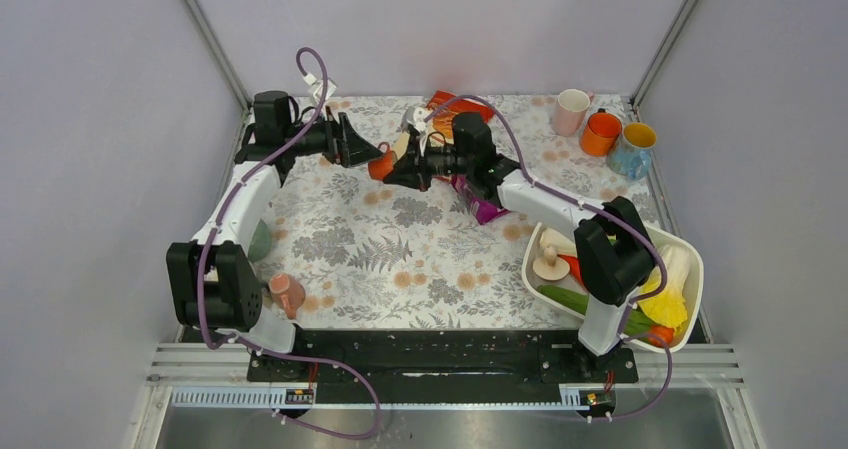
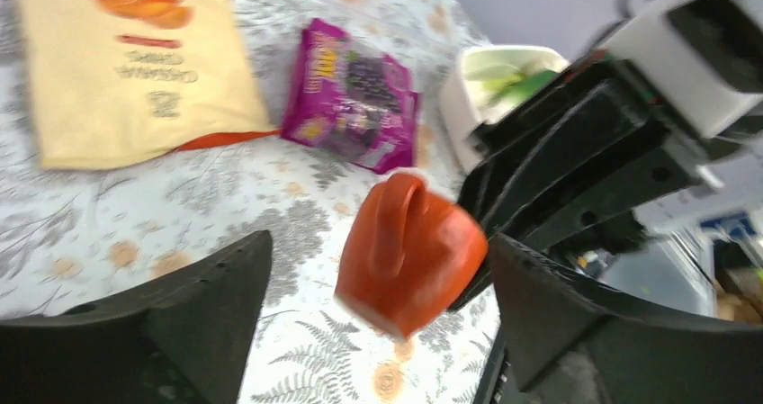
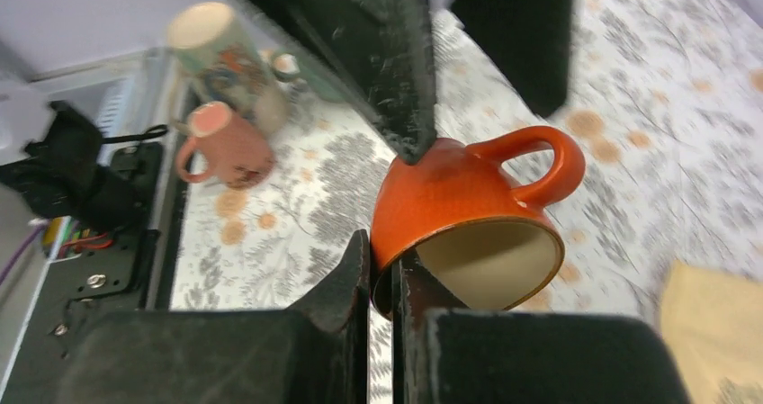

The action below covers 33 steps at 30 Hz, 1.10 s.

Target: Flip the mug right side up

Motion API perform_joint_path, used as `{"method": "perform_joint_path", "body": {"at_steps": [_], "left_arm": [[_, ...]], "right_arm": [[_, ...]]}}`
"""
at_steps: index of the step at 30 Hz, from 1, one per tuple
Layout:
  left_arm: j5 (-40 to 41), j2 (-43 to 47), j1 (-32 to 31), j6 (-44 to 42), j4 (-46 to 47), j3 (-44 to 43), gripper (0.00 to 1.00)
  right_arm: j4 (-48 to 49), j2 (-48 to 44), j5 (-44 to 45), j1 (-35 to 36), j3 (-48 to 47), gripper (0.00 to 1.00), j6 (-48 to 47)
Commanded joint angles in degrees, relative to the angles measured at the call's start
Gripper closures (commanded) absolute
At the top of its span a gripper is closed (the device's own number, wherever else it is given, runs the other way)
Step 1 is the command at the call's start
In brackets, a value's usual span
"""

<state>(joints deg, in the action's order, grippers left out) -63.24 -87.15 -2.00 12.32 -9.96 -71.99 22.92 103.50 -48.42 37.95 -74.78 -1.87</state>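
Note:
The orange mug [image 1: 380, 165] hangs above the flowered table, tilted, its cream inside facing the right wrist camera and its handle [image 3: 544, 161] off to one side. My right gripper [image 3: 382, 260] is shut on the mug's [image 3: 459, 197] rim, one finger inside and one outside. My left gripper [image 2: 378, 242] stands open with the mug [image 2: 409, 251] just beyond the tips of its wide-spread fingers. In the right wrist view one left finger's tip [image 3: 409, 143] rests against the mug's wall. In the top view the two grippers [image 1: 365, 154] [image 1: 397, 172] meet at the mug.
A yellow chip bag [image 2: 126, 62] and a purple packet [image 2: 351, 94] lie on the table to the right of the mug. Three mugs [image 1: 600, 132] stand at the back right. A white tub [image 1: 692, 269] of toy food sits front right. A pink mug [image 1: 287, 292] stands front left.

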Motion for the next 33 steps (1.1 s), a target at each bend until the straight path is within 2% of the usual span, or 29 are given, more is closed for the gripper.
{"method": "perform_joint_path", "body": {"at_steps": [1, 4, 7, 12, 14, 17, 21, 25, 30, 33], "left_arm": [[19.4, 2.6, 1.0, -12.9, -9.8, -4.3, 0.01], [29.5, 2.8, 1.9, -17.3, -12.8, -5.6, 0.01], [34.6, 2.6, 2.0, -22.1, -15.3, -6.5, 0.01], [37.0, 2.4, 2.0, -26.5, -16.9, -4.8, 0.01], [36.6, 2.3, 2.0, -27.5, -17.0, -3.9, 0.01], [36.9, 2.0, 2.0, -28.8, -17.3, -2.9, 0.01], [37.5, 0.5, 2.0, -29.8, -18.2, -3.2, 0.01], [36.7, -0.7, 2.0, -29.6, -18.5, -3.9, 0.01], [36.5, -1.1, 2.0, -30.1, -19.2, -4.5, 0.01], [37.1, -1.1, 2.0, -30.8, -19.6, -4.6, 0.01]], "right_arm": [[-30.9, -1.8, 14.4, -2.4, -13.8, 1.00, -15.7], [-48.2, 2.1, 24.4, -6.2, -24.0, 1.00, -22.0], [-63.5, 9.7, 35.3, -11.1, -37.8, 1.00, -24.0], [-82.8, 28.8, 47.9, -18.2, -68.9, 1.00, -28.6], [-84.1, 34.9, 53.2, -20.5, -75.9, 1.00, -31.7], [-82.1, 38.7, 57.5, -22.9, -76.9, 1.00, -37.1], [-76.6, 39.3, 56.5, -25.1, -72.8, 1.00, -42.9], [-74.9, 42.0, 57.6, -26.1, -72.7, 1.00, -48.1], [-74.2, 43.5, 53.9, -26.9, -70.5, 1.00, -49.5], [-74.2, 44.9, 54.9, -27.3, -70.7, 1.00, -50.4]]}}
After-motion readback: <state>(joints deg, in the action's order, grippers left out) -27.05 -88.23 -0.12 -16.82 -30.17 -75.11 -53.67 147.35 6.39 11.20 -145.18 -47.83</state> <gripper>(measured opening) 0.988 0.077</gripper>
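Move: The right hand already pinches the small red mug by its rim; the free spot in the clear tray, left of the pink mug, lies about 29 cm ahead, 37 cm right and 21 cm below. From that hand the pink mug is some 32 cm ahead and 45 right, the orange mug 26 ahead and 53 right, the purple bag 14 ahead and 24 right, all roughly 22 lower. From the left hand, the red mug is about 3 cm back, 3 right and 2 below. Keeping its pinch on the red mug's rim, the right hand swings away from the left hand, some 35 cm right and 28 cm forward, then sinks about 15 cm in the later half towards the free tray spot beside the pink mug, while the wrist turns some 85 degrees so the left-pointing fingers end slanting forward and down. The left hand, already clear of its grip, opens fully and backs off about 10 cm left and 8 cm down with a little forward, rolling some 35 degrees to point more steeply at the table. ##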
